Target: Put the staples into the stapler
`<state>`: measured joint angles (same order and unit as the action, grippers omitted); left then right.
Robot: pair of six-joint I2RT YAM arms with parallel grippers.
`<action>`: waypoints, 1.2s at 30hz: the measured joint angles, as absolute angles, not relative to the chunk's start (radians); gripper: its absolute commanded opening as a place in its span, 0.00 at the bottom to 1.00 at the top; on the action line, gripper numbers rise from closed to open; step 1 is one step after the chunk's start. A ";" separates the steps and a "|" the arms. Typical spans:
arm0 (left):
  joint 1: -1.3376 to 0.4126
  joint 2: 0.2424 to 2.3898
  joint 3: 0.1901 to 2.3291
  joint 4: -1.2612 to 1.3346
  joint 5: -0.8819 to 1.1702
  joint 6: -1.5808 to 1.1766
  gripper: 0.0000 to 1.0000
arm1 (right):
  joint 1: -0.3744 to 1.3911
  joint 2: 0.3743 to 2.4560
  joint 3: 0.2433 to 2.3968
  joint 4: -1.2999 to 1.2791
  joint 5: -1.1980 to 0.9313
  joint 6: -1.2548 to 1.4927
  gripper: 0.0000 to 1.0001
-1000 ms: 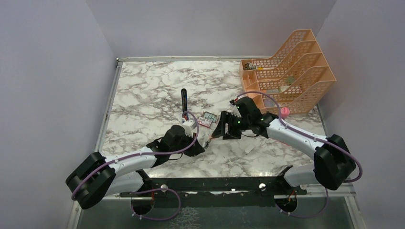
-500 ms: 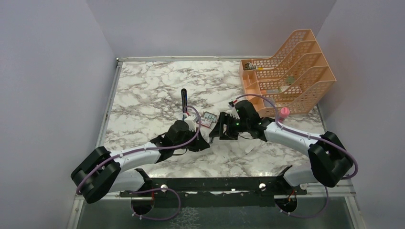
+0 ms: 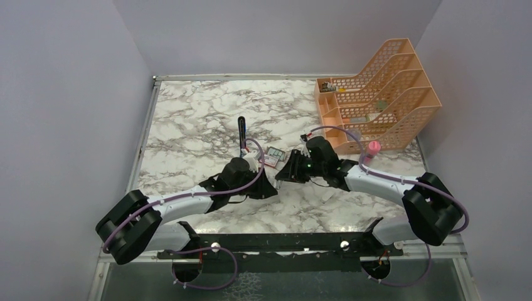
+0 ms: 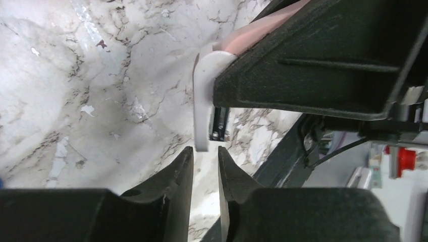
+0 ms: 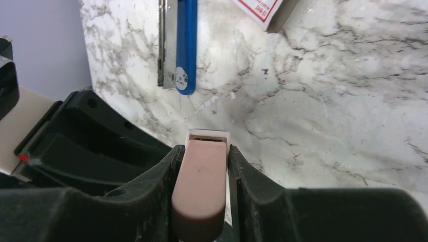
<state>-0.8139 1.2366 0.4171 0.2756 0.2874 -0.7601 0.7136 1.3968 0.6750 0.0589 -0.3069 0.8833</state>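
The stapler lies open on the marble: its blue base [image 5: 185, 45] sits beside the silvery channel [image 5: 165, 48], and its black arm [image 3: 241, 130] points away from me. The staples box [image 3: 273, 155] lies just right of it, with a corner at the top edge of the right wrist view [image 5: 265, 10]. My right gripper [image 5: 206, 149] is shut on a small salmon-pink and white piece [image 5: 201, 176]. My left gripper [image 4: 204, 149] meets it tip to tip, jaws a narrow gap apart. The piece's white end [image 4: 202, 101] sits right at the left fingertips, not clamped.
An orange mesh file tray [image 3: 383, 94] with small compartments stands at the back right. A pink-capped item [image 3: 374, 148] stands in front of it, by the right forearm. Both grippers [image 3: 276, 180] crowd together mid-table, near the staples box.
The right jaws have closed on the pink and white piece. The left jaws have parted slightly off its white end. The left arm moved right to meet the right gripper.
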 measured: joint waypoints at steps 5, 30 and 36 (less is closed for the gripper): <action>-0.814 1.236 0.417 0.276 0.270 -0.785 0.62 | 0.715 1.401 0.722 -0.050 -0.203 0.871 0.32; -0.814 0.976 0.436 0.010 -0.036 -0.727 0.80 | 0.565 1.753 1.168 -0.532 0.095 0.522 0.36; -0.814 1.004 0.437 0.007 -0.036 -0.708 0.80 | 0.562 1.795 1.205 -0.551 0.034 0.516 0.38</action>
<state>-0.8139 1.0039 0.4374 0.0067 -0.0357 -0.7082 0.5625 1.7954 1.2045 -0.5507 0.0341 0.5159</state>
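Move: The pink-and-white mini stapler is already in the right fingers; the clear table it is taken over lies about 10 cm ahead, 8 cm right and 8 cm below that hand. From the right hand, the open staple tray is some 13 cm ahead and 1 cm left, the red-white staple box 10 cm ahead and 3 cm left, both about 8 cm below. At the left fingertips, the mini stapler's middle is roughly 2 cm ahead, 2 cm right and 1 cm up. The mini stapler comes free of the left fingers as they open wide, and stays pinched in the right hand, which carries it about 10 cm forward and 9 cm right, sinking some 5 cm, towards the clear spot right of the staple boxes while its fingers swing nearly 40 degrees to point more steeply down. The left hand backs off about 5 cm left and 3 cm forward, first rising, then settling a little. ##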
